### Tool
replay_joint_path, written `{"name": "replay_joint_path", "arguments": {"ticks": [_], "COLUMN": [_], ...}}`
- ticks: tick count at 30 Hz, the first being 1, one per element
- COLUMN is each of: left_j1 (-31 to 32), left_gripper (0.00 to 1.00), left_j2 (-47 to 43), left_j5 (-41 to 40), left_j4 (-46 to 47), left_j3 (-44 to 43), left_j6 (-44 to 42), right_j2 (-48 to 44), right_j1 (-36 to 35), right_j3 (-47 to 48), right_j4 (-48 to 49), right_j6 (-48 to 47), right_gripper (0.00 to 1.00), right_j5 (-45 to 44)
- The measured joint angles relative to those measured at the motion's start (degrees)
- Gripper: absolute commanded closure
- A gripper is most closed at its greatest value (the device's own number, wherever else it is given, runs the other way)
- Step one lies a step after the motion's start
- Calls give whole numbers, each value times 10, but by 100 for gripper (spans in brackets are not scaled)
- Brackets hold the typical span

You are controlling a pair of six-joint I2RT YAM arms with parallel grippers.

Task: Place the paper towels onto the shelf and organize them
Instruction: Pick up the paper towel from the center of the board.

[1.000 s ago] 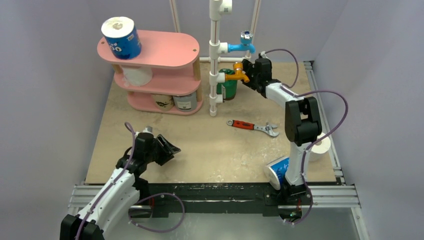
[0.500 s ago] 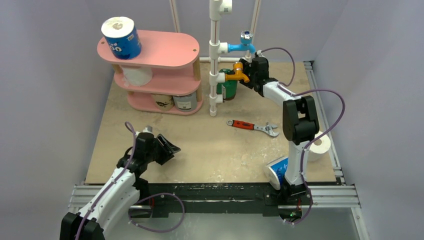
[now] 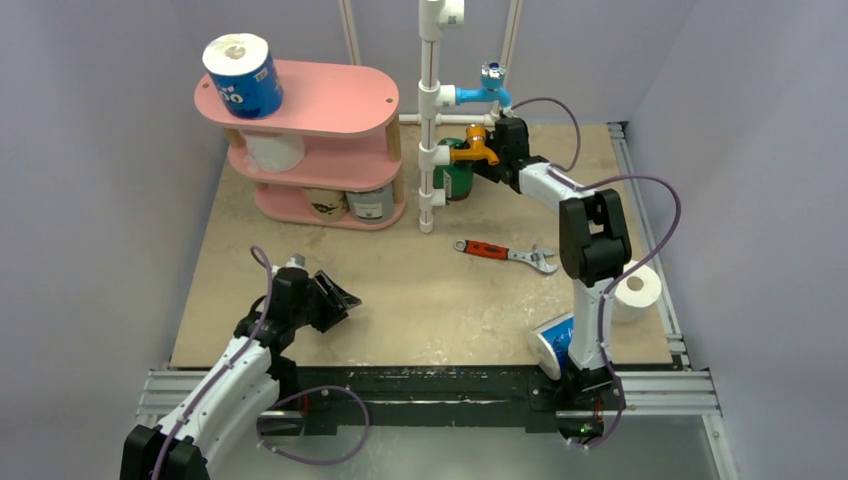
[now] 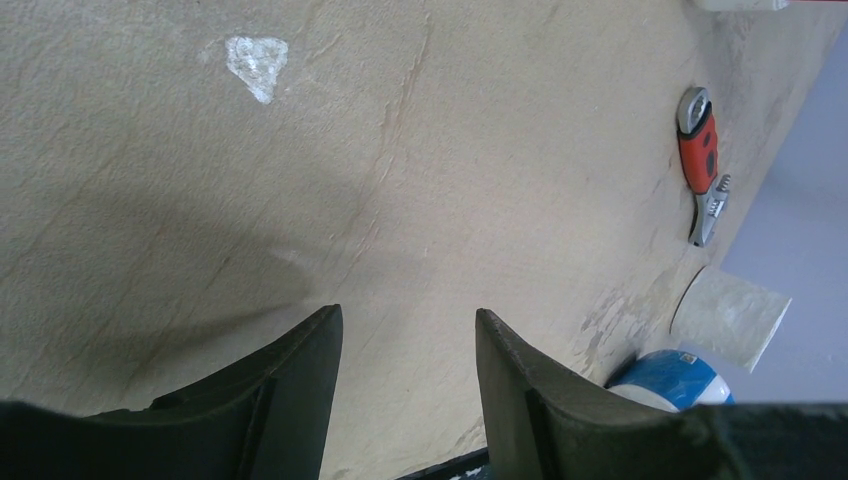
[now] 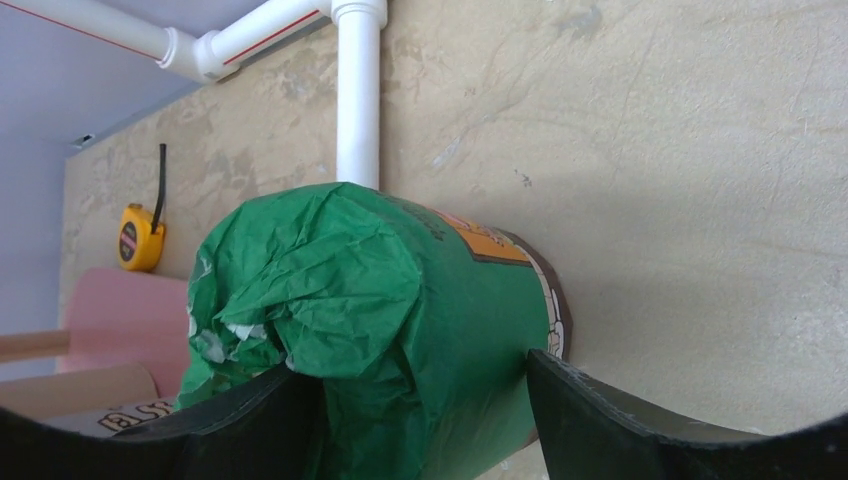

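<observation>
The pink shelf (image 3: pixel 330 100) stands at the back left. A blue paper towel roll (image 3: pixel 243 75) is on its top board, a white roll (image 3: pixel 272 150) on the middle one, and a brown roll (image 3: pixel 325 203) and a grey roll (image 3: pixel 371 203) at the bottom. A green-wrapped roll (image 3: pixel 458 178) (image 5: pixel 400 320) stands by the pipe frame. My right gripper (image 3: pixel 478 168) (image 5: pixel 418 365) has a finger pressed on each side of it. A blue roll (image 3: pixel 553 340) and a white roll (image 3: pixel 638 292) lie near the right arm's base. My left gripper (image 3: pixel 345 298) (image 4: pixel 408 315) hovers open over bare table.
A white pipe frame (image 3: pixel 430 120) with blue and orange taps rises just beside the green roll, its upright (image 5: pixel 358 90) in front and to the left of it. A red-handled wrench (image 3: pixel 505 253) (image 4: pixel 700 150) lies mid-right. A yellow tape measure (image 5: pixel 140 238) lies behind the shelf's pink edge (image 5: pixel 110 320).
My right arm has reached further left toward the pipe frame, and its fingers have closed in on the green roll. The left arm has stayed put.
</observation>
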State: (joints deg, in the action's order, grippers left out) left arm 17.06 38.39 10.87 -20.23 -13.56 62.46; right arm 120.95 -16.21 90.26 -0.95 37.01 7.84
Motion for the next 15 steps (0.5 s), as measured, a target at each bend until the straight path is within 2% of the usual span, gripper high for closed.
{"name": "replay_joint_path", "arguments": {"ticks": [5,15], "left_j1": [0,0], "left_gripper": [50,50], "left_j2": [-2,-6], "left_j5": [0,0], "left_j4": [0,0], "left_j3": [4,4], "left_j6": [0,0], "right_j2": [12,14], "right_j1": [0,0], "right_j3": [17,33], "right_j4": [-16,-29], "right_j6": [0,-5], "right_gripper": [42,72], "right_j5": [-9,-26]}}
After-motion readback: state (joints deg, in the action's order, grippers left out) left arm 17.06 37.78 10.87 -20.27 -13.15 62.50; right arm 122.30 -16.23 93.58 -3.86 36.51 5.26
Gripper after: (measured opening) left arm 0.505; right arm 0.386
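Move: The green paper towel stands upright with its middle roughly 5 cm left, 2 cm ahead and 4 cm below the right hand, whose open fingers are already around its crumpled upper part. The pipe post's foot is some 12 cm left and 11 cm back from that hand; the wrench lies about 18 cm back and 6 cm right. From the left hand, the paper towel is about 37 cm ahead and 26 cm right. The green paper towel is gripped near its crumpled top: the right hand's fingers close from about three-quarters open to well under half, the upper one at the hollow top and the lower one against the outer side. The hand itself stays almost in place, easing about 1 cm forward with hardly any turn. ##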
